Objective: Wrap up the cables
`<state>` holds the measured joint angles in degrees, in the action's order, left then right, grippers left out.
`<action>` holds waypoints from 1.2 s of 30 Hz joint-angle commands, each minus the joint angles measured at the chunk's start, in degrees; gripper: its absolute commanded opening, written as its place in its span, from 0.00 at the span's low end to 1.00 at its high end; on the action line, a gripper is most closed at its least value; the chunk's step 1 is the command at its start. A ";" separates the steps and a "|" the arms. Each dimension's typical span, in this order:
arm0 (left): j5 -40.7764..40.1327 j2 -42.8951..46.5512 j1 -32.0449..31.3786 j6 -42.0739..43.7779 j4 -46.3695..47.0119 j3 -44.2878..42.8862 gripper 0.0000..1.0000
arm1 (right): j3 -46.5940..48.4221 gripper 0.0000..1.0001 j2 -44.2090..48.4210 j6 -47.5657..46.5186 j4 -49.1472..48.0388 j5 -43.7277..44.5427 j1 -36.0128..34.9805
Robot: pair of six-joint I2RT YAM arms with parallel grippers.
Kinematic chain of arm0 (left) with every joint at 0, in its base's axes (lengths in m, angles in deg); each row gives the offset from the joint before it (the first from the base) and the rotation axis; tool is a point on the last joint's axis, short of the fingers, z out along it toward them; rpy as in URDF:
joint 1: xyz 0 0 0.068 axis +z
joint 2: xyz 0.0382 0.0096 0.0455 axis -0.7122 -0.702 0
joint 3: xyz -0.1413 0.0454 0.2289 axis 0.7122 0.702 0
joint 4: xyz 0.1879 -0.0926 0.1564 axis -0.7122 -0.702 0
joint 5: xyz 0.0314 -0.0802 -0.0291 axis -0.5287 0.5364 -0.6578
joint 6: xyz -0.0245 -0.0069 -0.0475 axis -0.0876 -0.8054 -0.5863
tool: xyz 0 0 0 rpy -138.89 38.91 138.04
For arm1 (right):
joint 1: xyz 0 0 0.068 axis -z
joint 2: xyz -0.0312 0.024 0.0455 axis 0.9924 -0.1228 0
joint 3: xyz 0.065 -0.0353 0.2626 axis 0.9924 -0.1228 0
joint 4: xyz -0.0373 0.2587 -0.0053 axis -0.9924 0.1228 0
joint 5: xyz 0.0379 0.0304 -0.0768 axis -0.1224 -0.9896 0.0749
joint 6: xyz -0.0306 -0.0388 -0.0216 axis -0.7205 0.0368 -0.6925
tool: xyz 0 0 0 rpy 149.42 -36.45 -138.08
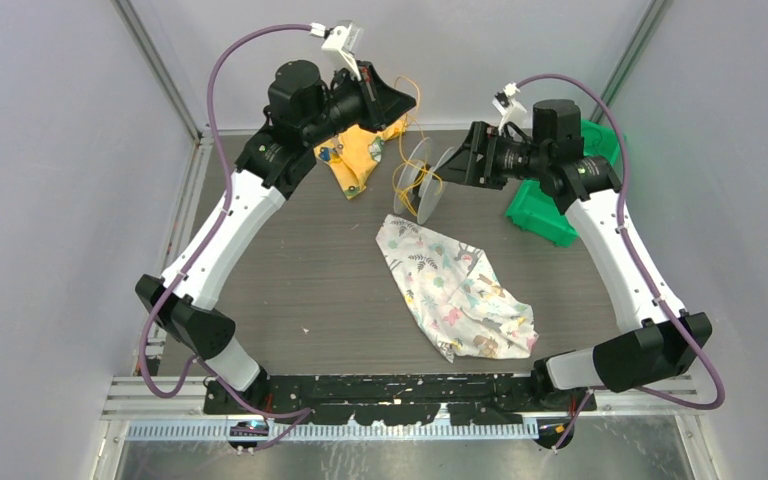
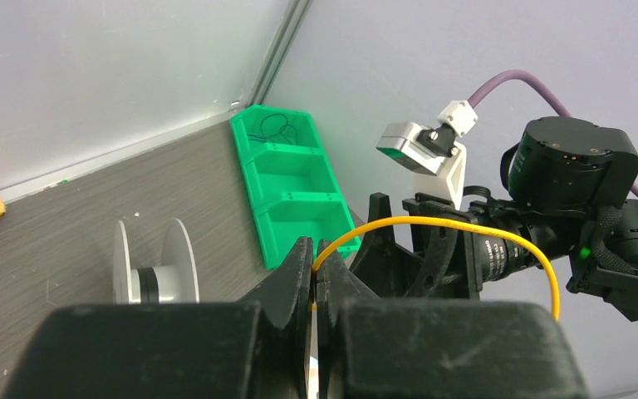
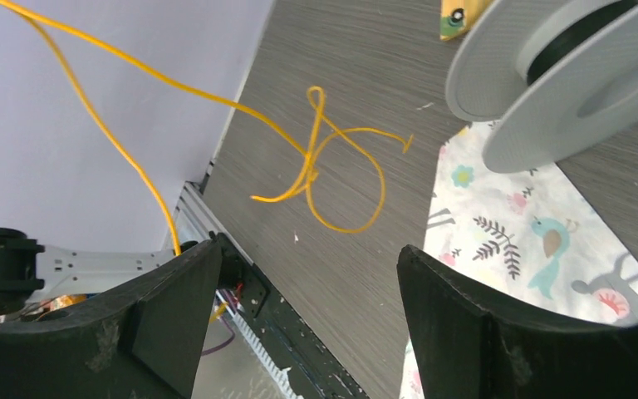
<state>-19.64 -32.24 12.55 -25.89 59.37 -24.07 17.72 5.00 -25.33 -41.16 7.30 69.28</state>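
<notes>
The thin yellow cable (image 1: 407, 172) runs up from loose loops beside a grey spool (image 1: 425, 180) standing on its rims at the table's back. My left gripper (image 1: 400, 100) is raised above the spool; in the left wrist view it (image 2: 315, 249) is shut on the cable (image 2: 465, 226), which arcs out to the right. The spool (image 2: 156, 266) stands below, to the left. My right gripper (image 1: 460, 160) is just right of the spool. In the right wrist view it (image 3: 309, 249) is open and empty, with the cable's loops (image 3: 341, 158) hanging ahead and the spool (image 3: 565, 75) at upper right.
A patterned white cloth (image 1: 455, 290) lies mid-table, in front of the spool. A yellow cloth (image 1: 360, 155) lies under the left arm. A green compartment tray (image 1: 550, 210) sits at the right rear, beneath the right arm; it also shows in the left wrist view (image 2: 291, 179).
</notes>
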 commanded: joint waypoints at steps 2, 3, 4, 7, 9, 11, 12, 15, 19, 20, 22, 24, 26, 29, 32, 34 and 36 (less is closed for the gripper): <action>0.08 1.48 0.09 0.67 0.74 -0.88 0.01 | -0.34 0.82 3.22 4.03 -8.51 -7.13 -0.17; 0.13 1.43 0.09 0.57 0.85 -0.74 0.00 | -0.46 0.82 3.52 4.29 -8.97 -8.06 -0.19; 0.22 1.46 0.08 0.48 0.91 -0.65 0.00 | -0.43 0.82 3.67 4.47 -9.07 -8.84 -0.26; 0.44 1.33 0.10 0.22 1.40 -0.57 0.01 | -0.39 0.84 4.05 4.68 -9.20 -9.74 -0.57; 0.55 1.34 0.08 0.21 1.36 -0.52 0.00 | -0.66 0.84 4.33 5.28 -9.92 -9.37 -0.58; 0.60 1.31 0.10 0.25 1.38 -0.57 0.01 | -0.86 0.84 4.40 5.99 -11.15 -10.27 -0.69; 0.68 1.31 0.08 0.25 1.33 -0.57 0.01 | -0.83 0.84 4.22 6.20 -11.65 -11.06 -1.05; 0.79 1.39 0.09 0.30 1.31 -0.65 0.01 | 0.66 0.84 3.10 4.12 -9.69 -12.25 -3.35; 0.84 1.42 0.08 0.15 1.35 -0.59 0.01 | 3.79 0.75 0.45 -0.44 -3.72 -9.16 -7.21; 0.87 1.39 0.08 0.10 1.48 -0.53 0.00 | 3.64 0.71 0.09 -0.36 -3.68 -8.32 -7.31; 0.88 1.39 0.08 0.02 1.57 -0.53 0.00 | 3.17 0.57 -0.15 0.71 -4.99 -6.77 -7.37; 0.89 1.43 0.13 0.08 1.50 -0.54 0.00 | 3.25 0.38 -0.02 1.20 -5.46 -4.94 -7.40; 0.81 1.46 0.09 0.14 1.58 -0.33 0.01 | 3.81 0.10 0.12 0.83 -5.02 -2.72 -7.35; 0.51 1.26 0.13 0.33 1.43 -0.24 0.00 | 5.46 0.01 0.71 -1.27 -1.72 1.05 -7.33; 0.57 0.87 0.08 0.43 1.64 -0.14 0.01 | 6.50 0.01 3.18 -3.37 1.32 7.22 -5.72; 0.88 0.20 0.04 -0.05 2.19 0.14 0.01 | 5.67 0.01 6.33 -3.23 0.80 10.68 -2.60; 2.82 -1.13 0.06 -1.55 3.37 0.13 0.00 | 4.62 0.00 9.55 -1.66 -1.04 11.57 2.31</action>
<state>-19.46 -32.28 12.55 -26.13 59.45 -23.93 21.17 6.64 -26.75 -40.52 11.78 64.51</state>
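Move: Some 4 cm back, 5 cm to the left and 2 cm above the open right hand lies the stretch of yellow cable it goes for. The spool stands on edge roughly 20 cm ahead of this hand, 2 cm left and 21 cm below; the flowered cloth lies about level with it, 4 cm right and 31 cm below. From the left hand, that stretch is about 8 cm back, 2 cm right and 12 cm below. Rising about 4 cm with its fingers wide, the right hand swings left and back, some 5 cm left in all, towards the hanging cable, turning about 15 degrees counter-clockwise. There it sinks a little, shuts and pinches the cable, then draws right about 4 cm and forward 3, turning back clockwise. The left hand stays in place and keeps its pinch on the cable. ##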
